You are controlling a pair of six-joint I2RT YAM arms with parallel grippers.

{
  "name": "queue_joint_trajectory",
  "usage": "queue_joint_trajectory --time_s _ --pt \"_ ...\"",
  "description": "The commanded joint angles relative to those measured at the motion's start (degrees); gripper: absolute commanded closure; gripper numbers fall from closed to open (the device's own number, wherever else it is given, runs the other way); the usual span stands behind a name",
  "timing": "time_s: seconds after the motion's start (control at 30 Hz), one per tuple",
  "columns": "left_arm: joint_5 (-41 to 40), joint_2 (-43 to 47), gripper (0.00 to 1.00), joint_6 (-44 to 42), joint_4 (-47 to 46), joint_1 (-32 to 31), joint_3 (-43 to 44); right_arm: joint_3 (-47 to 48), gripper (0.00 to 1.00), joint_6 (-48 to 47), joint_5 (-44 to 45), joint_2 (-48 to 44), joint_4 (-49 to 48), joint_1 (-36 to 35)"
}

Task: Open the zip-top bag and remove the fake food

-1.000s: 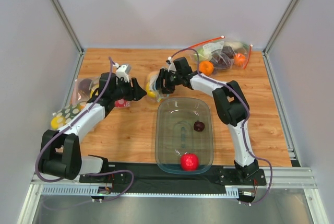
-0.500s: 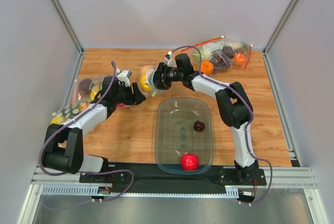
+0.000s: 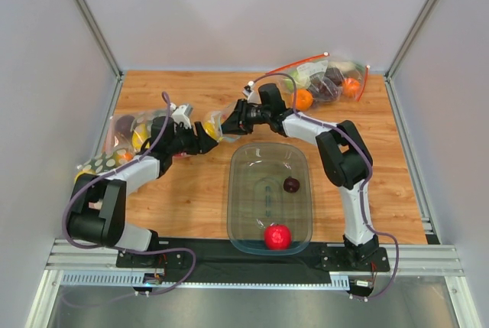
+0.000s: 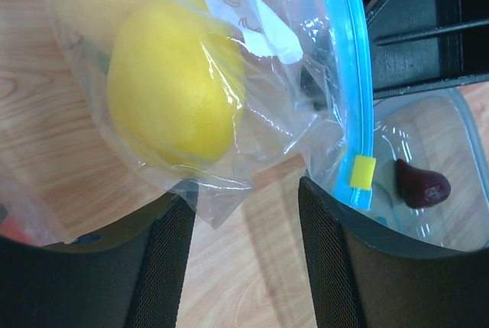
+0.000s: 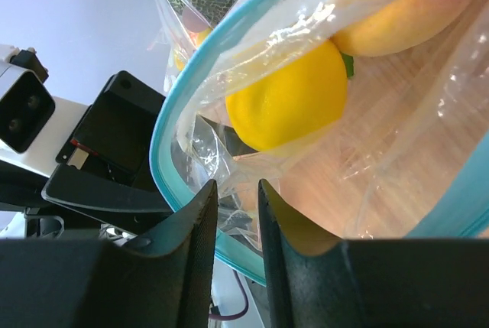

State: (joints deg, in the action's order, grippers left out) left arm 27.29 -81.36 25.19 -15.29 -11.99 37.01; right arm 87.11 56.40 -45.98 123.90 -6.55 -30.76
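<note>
The zip-top bag (image 3: pixel 217 123) hangs between my two grippers just behind the clear bin (image 3: pixel 269 147). Its light-blue zip strip (image 4: pixel 355 76) carries a yellow slider (image 4: pixel 361 173). Inside it are the yellow lemon (image 4: pixel 176 91) and the orange-yellow peach (image 5: pixel 412 14). The left gripper (image 4: pixel 243 194) is open below the bag, with only a film corner brushing its left finger. The right gripper (image 5: pixel 237 186) sits at the bag's mouth, its jaws narrowed to a slim gap with crumpled film and the blue rim in it. The plum (image 3: pixel 291 184) and red apple (image 3: pixel 277 236) lie in the bin.
A larger bag with red strips (image 3: pixel 328 79) holds fruit at the back right, with a bright orange (image 3: pixel 302 99) beside it. More bagged fruit (image 3: pixel 122 133) lies along the left edge. Grey walls close in three sides.
The right gripper rose with the bag, carrying the lemon up off the table, and its jaws narrowed. The left gripper edged in under the bag.
</note>
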Motion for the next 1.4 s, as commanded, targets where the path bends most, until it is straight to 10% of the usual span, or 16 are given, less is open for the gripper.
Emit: queue_joint_trajectory --time_s 0.0,0.37,0.73,1.37 --pt "2.0 -2.5 0.37 1.1 -6.5 0.1 0.9 -0.4 0.71 -0.7 -0.5 -3.8 -1.0 0.1" --pt "-3.2 -4.2 0.42 -0.2 -1.1 0.0 2.5 -0.8 0.71 -2.2 0.2 -3.9 0.7 0.1" --pt "0.1 -6.4 1.00 -2.2 -0.1 0.0 3.2 1.7 0.62 -12.9 6.2 -4.6 12.1 -0.2" --pt "3.7 -7.2 1.00 -10.1 8.1 -3.3 5.9 11.3 0.40 -23.6 17.7 2.1 23.2 -4.7"
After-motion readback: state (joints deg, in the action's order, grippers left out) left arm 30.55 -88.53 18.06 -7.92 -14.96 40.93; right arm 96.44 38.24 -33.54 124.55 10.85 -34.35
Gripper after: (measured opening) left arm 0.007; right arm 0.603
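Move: The bag's near lower edge hangs some 2 cm ahead, 1 cm right and 3 cm below my open left fingers. The yellow fruit is about 5 cm ahead of that hand, neither left nor right of it, roughly 2 cm lower; the bin's middle lies about 15 cm back and 17 cm to its right. From my right hand, inside the bag's mouth, the yellow fruit is some 5 cm left, 3 cm ahead and 3 cm lower, the peach 8 cm ahead and 6 cm left. I sink my left hand about 3 cm and shut its fingers on the film at the bag's near edge, then draw back and right some 3 cm, turning slightly clockwise. My right hand first eases down and to the right, spreading its fingers, then swings left and a little forward into the open mouth towards the yellow fruit, its tips tilting some 15 degrees further down. ##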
